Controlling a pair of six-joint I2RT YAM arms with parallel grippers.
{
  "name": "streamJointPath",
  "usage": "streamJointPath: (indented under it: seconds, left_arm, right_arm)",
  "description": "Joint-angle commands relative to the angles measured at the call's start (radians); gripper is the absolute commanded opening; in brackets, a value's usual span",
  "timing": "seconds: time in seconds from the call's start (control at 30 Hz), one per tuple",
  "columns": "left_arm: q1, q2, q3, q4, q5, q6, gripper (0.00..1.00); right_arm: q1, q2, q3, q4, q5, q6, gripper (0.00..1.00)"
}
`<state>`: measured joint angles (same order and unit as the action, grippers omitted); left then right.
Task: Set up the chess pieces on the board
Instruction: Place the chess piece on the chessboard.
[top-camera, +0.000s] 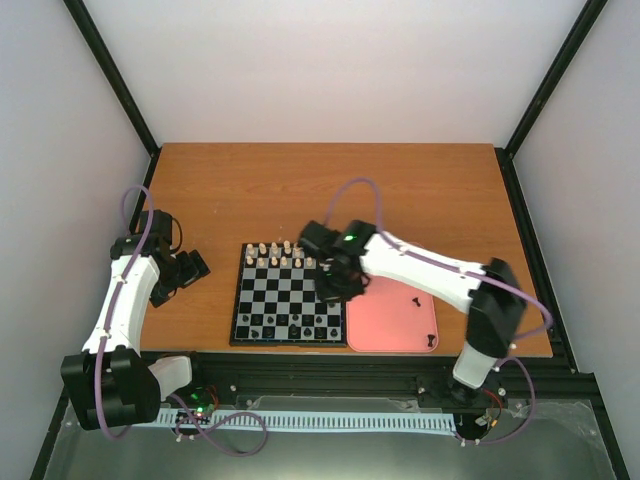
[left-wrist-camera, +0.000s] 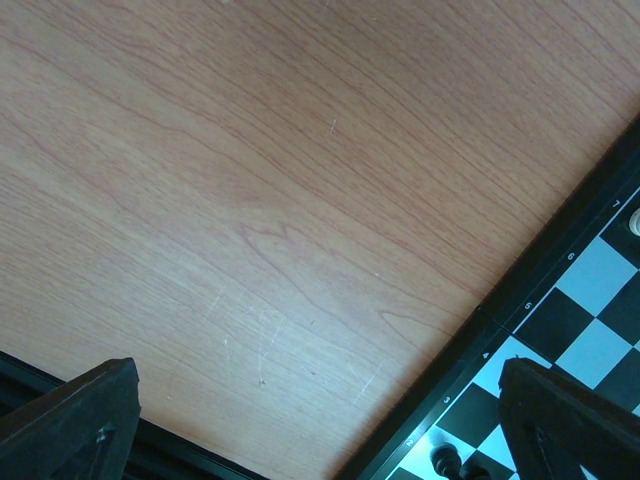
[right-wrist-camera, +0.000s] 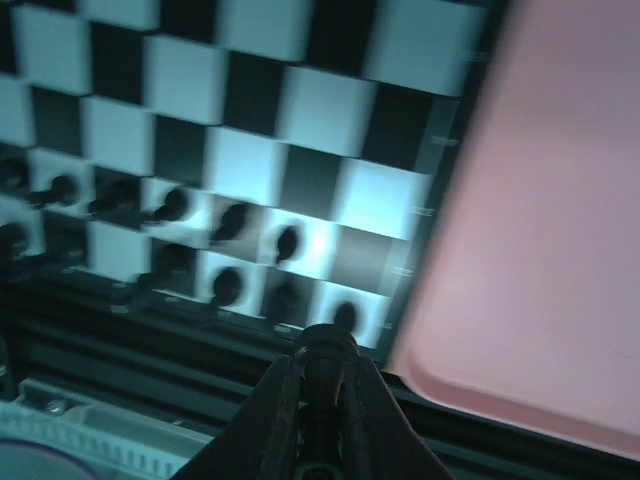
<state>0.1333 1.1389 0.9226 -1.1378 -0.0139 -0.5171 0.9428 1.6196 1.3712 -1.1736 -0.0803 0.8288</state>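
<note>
The board lies at the table's front centre. Several black chess pieces stand in its two near rows, blurred in the right wrist view. My right gripper hangs over the board's right side, near the pink tray. In the right wrist view it is shut on a black chess piece, above the board's near right corner. My left gripper stands open over bare wood left of the board, nothing between its fingers. One black piece shows at the board's corner there.
A pink tray lies right of the board, touching it, with two black pieces on it. Cream-white pieces fill the board's far rows. A black frame rail runs along the table's near edge.
</note>
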Motion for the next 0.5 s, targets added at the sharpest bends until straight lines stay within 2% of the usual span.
streamJointPath:
  seconds: [0.0, 0.27, 0.47]
  left_arm:
    - [-0.005, -0.013, 0.004, 0.010, -0.010, 0.009, 1.00]
    - [-0.005, -0.014, 0.005, 0.010, -0.014, 0.005, 1.00]
    - [-0.005, -0.015, 0.005, 0.010, -0.016, 0.004, 1.00]
  right_arm:
    - [0.131, 0.200, 0.214, -0.009, -0.025, -0.039, 0.03]
    - [0.216, 0.437, 0.536, -0.054, -0.088, -0.145, 0.03]
    - [0.234, 0.481, 0.530, -0.041, -0.123, -0.162, 0.03]
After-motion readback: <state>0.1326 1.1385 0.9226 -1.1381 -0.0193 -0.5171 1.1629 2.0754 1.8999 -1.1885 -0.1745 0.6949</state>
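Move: The empty near-row square, fourth from the board's left edge, seems to be where the right hand's black piece is going: about 15 cm to that hand's left, 5 cm back and 11 cm below. Black pieces flank this square 3 cm to its left and 3 cm to its right, and a black pawn stands 3 cm beyond it. From the idle left hand the square lies roughly 24 cm right, 8 cm back and 11 cm below. Keeping the black piece pinched, the right hand sweeps some 15 cm left from the board's right edge, high over the two near rows of black pieces and towards the gap in the nearest row. It drifts back slightly, turns about 20 degrees counter-clockwise, and slows almost to a stop with the fingers still shut. ##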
